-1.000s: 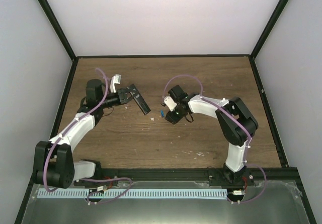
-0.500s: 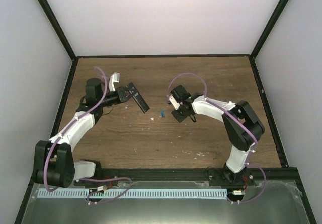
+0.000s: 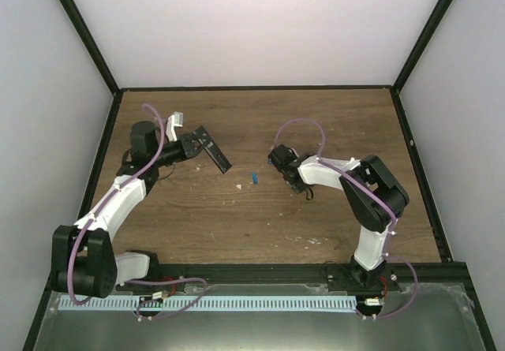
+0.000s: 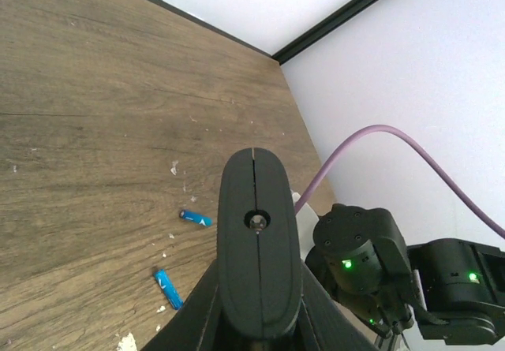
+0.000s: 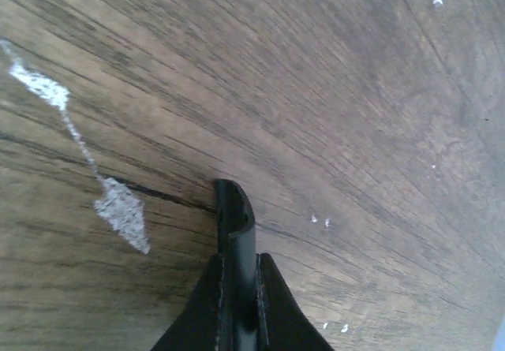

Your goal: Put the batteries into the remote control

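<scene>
My left gripper point(image 3: 193, 144) is shut on the remote control point(image 3: 211, 150), a slim black bar held above the table at the left. In the left wrist view the remote point(image 4: 259, 240) shows end-on between my fingers point(image 4: 197, 311). Two blue batteries lie on the wood: one point(image 4: 195, 218) farther, one point(image 4: 167, 288) nearer. The top view shows them as two blue spots point(image 3: 256, 179). My right gripper point(image 3: 293, 176) is low over the table just right of them. It is shut point(image 5: 237, 296) on a thin black cover piece point(image 5: 235, 225) held edge-on.
White debris specks lie on the wood near the batteries point(image 3: 238, 185) and beside the cover piece point(image 5: 122, 209). The black frame edges the table point(image 3: 252, 88), with white walls behind. The right arm's purple cable point(image 4: 379, 142) arches near the remote's tip.
My right gripper has moved right and back, away from the batteries, and turned downward. My left gripper has shifted slightly left and back with the remote.
</scene>
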Robot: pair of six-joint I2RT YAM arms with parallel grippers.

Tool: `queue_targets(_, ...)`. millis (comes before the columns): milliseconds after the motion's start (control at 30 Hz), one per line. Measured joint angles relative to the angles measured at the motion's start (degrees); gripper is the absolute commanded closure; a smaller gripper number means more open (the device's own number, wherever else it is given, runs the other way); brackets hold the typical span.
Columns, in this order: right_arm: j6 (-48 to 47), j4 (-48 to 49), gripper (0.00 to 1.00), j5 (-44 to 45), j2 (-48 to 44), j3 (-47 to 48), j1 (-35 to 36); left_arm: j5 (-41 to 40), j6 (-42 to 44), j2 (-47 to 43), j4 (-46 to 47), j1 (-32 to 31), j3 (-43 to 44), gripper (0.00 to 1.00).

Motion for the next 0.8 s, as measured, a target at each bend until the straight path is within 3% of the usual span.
queue_targets(300, 1.4, 1.4, 0.98, 7.0, 1.8, -0.7, 1.2, -0.1, 0.0, 0.0, 0.0, 0.1, 0.0, 1.00)
queue_targets(600, 1.7, 1.4, 0.82, 9.2, 3.1, -0.7, 2.8, -0.1, 0.0, 0.0, -0.2, 0.1, 0.1, 1.00)
queue_targets(800, 1.8, 1.2, 0.64, 10.7, 3.1, -0.6, 3.8, 0.0, 0.0, 0.0, -0.5, 0.2, 1.1, 1.00)
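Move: The right hand has the thin black battery cover in its shut fingers, low over the table. The patch of table it is for lies straight below, about 2 cm down. One battery is some 13 cm to this hand's left and 4 cm farther out, the other about 18 cm left and 3 cm nearer the base. From the left hand, which keeps holding the remote up, that patch is roughly 39 cm to the right, about level forward and some 22 cm below. The right fingers, still shut on the battery cover, open about a quarter of their range and let go of it just over the wood. First the hand drifts barely 1 cm left, then mostly eases back, while the wrist tilts some 10 degrees, so the fingers point more to the right with their tips nearly in place. ##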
